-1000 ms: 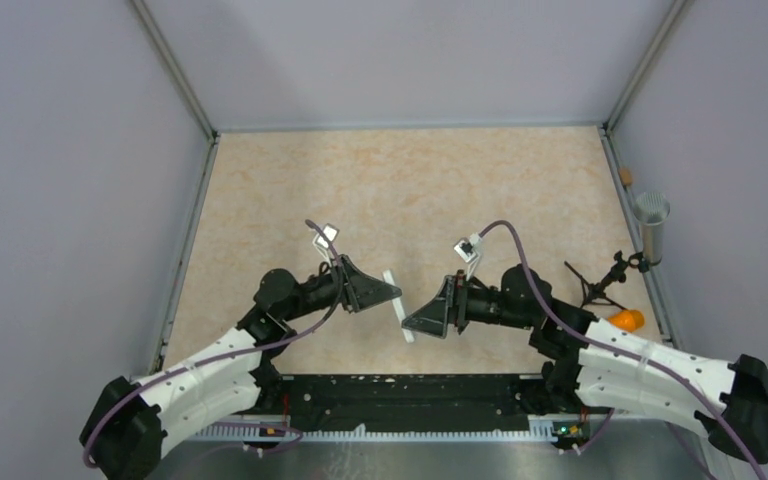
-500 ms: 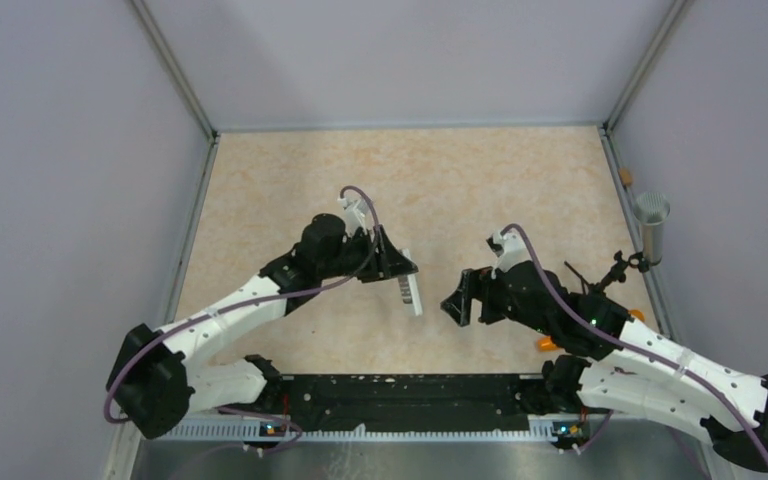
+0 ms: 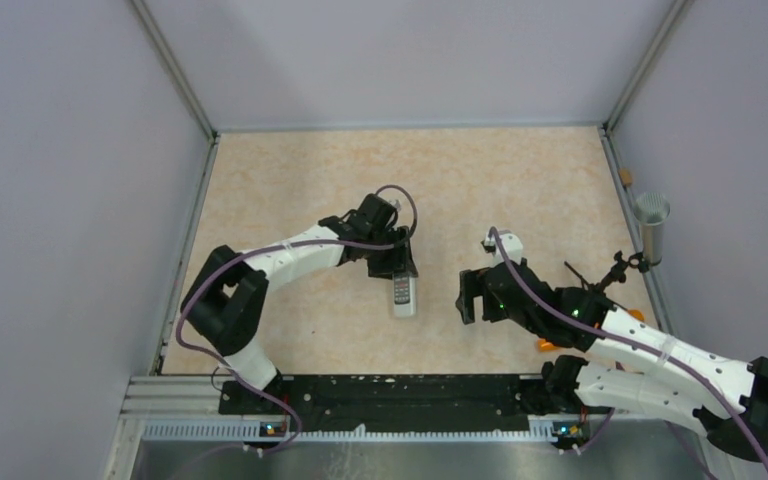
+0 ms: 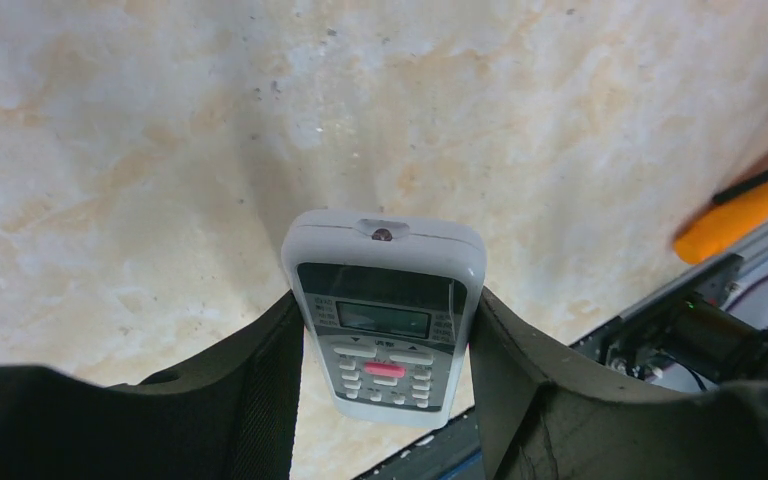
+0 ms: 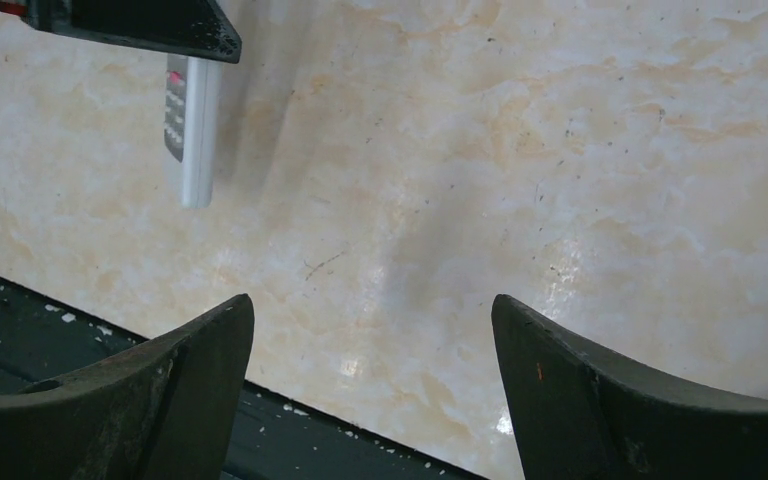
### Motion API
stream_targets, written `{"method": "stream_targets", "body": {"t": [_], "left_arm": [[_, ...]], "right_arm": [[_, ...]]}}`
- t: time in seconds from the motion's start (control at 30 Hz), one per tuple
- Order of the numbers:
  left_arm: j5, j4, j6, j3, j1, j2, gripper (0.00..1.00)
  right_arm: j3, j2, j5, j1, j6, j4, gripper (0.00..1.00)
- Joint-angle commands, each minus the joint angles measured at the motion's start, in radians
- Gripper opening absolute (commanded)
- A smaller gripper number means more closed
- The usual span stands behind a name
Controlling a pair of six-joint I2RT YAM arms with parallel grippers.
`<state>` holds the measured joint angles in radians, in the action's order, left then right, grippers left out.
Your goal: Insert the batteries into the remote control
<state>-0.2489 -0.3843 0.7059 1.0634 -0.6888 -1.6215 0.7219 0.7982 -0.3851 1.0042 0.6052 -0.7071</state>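
Observation:
The remote control (image 4: 385, 310) is a small white handset, its grey display and buttons facing up. My left gripper (image 4: 388, 298) is shut on it, one finger against each long side. From above, the remote control (image 3: 403, 294) sticks out of the left gripper (image 3: 396, 266) toward the near edge, just over the table's middle. My right gripper (image 3: 468, 296) stands open to the right of it, apart from it, with nothing between its fingers (image 5: 210, 340). In the right wrist view the remote control (image 5: 190, 130) shows edge-on at the upper left. The batteries are out of view.
An orange tapered object (image 3: 546, 345) lies partly under the right arm, also visible in the left wrist view (image 4: 740, 210). A black stand (image 3: 600, 280) and a metal cylinder (image 3: 650, 222) sit at the right edge. The black base rail (image 3: 390, 390) runs along the near edge.
The left arm has swung out from the base, carrying the remote farther onto the table and turning its buttons upward. The right gripper has drawn back to the right and stayed open.

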Motion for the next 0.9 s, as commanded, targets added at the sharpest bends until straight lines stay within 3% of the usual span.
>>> {"method": "stream_targets", "body": {"t": [0.0,0.17,0.23,0.33,0.7,0.77,0.87], "left_arm": [[0.048,-0.063,-0.04,0.093,0.001,-0.098,0.0],[0.06,-0.103,-0.038,0.166,0.0,-0.201,0.02],[0.069,-0.112,-0.034,0.182,0.0,-0.229,0.12],[0.085,-0.115,-0.03,0.192,0.0,-0.247,0.36],[0.123,-0.109,-0.056,0.145,-0.008,-0.141,0.82],[0.113,-0.106,-0.065,0.132,-0.008,-0.104,0.97],[0.109,-0.092,-0.08,0.1,-0.009,-0.022,0.99]], "right_arm": [[0.009,0.001,-0.028,-0.009,-0.024,0.011,0.86],[-0.012,-0.005,-0.015,-0.007,-0.034,0.039,0.86],[-0.013,-0.004,-0.015,-0.008,-0.034,0.044,0.86],[-0.012,-0.003,-0.013,-0.007,-0.03,0.044,0.86],[0.017,0.009,-0.008,-0.007,-0.024,0.052,0.86],[0.036,0.018,-0.016,-0.007,-0.024,0.046,0.86],[0.072,0.032,-0.018,-0.009,-0.031,0.043,0.86]]}}
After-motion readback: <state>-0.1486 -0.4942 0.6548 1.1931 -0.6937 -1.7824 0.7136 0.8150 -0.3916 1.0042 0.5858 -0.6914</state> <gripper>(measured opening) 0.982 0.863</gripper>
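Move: The remote control is already pinched in the left hand, held tilted, display end outward. Its resting place is bare table: the middle of that spot lies about 6 cm below the left hand and 2 cm back. The table's near edge is some 22 cm straight back of the hand. From the idle right hand the spot lies roughly 14 cm left, 6 cm ahead and 12 cm below. Still gripping the sides of the remote control near its display end, the left hand lowers it about 5 cm to the table, easing some 2 cm forward, while the wrist rolls about 10 degrees so the left side comes up. After slowing to a stop, the fingers spread wide, let go, and the hand starts back up by about 2 cm. ##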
